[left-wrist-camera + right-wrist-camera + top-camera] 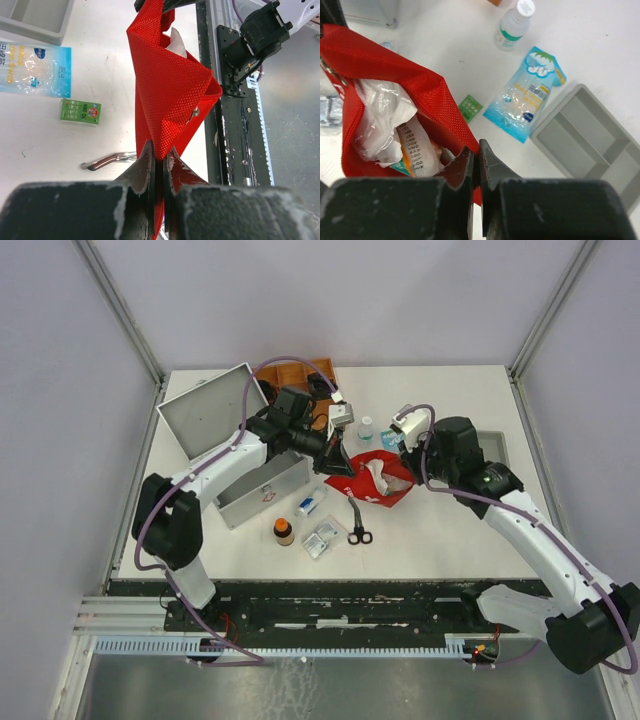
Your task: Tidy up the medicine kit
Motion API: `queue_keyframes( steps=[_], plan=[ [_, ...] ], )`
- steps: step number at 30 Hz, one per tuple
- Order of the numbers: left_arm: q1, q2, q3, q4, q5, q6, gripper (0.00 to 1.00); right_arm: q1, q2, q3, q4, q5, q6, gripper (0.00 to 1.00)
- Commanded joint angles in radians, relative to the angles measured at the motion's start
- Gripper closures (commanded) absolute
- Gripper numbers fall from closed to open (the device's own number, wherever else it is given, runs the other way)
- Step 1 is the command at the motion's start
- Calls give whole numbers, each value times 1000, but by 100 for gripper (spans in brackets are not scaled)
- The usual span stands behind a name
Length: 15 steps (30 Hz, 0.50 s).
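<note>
The medicine kit (262, 492) is a silver-grey box at the left with its lid (208, 410) swung open. To its right a red fabric pouch (378, 478) is held up between both arms. My left gripper (336, 466) is shut on the pouch's left edge, and red mesh (170, 85) is pinched between its fingers (161, 159). My right gripper (477, 150) is shut on the pouch's opposite rim (435, 100). The pouch mouth gapes, showing white plastic-wrapped packets (387, 122) inside.
Scissors (358, 522), a brown bottle (284, 531), blister packs (320, 539) and a small box (309, 504) lie in front of the kit. A white bottle (515, 22), a blue sachet (527, 95), a green box (470, 107) and a grey tray (590, 142) lie behind. A wooden tray (298, 374) stands at the back.
</note>
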Motion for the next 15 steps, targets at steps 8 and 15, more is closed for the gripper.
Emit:
queue_keyframes(
  steps=[8, 15],
  plan=[
    [-13, 11, 49, -78, 73, -65, 97, 56, -22, 6, 122, 22, -77, 71],
    [-15, -1, 46, -39, 111, -128, 97, 82, 1, 2, 86, -61, -186, 53]
  ],
)
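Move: The open red pouch hangs between both grippers. Its middle is about 8 cm to the right hand's left, level fore and aft and some 4 cm lower. Some 17 cm below that hand lie the green box, about 2 cm ahead and 4 cm left, the swab bag, 7 cm ahead and 1 cm right, and the white bottle, 15 cm ahead and 8 cm left. From the left hand the pouch's middle is about 6 cm right and 4 cm down. Open the right gripper to nearly half and let go of the pouch's right edge, moving about 2.5 cm left towards the pouch's middle and rising 1 cm, the spread fingers staying close beside the cloth. Keep the left gripper pinched on its side of the pouch; draw it back some 2 cm with a small dip, rolling its forward side down a little. ##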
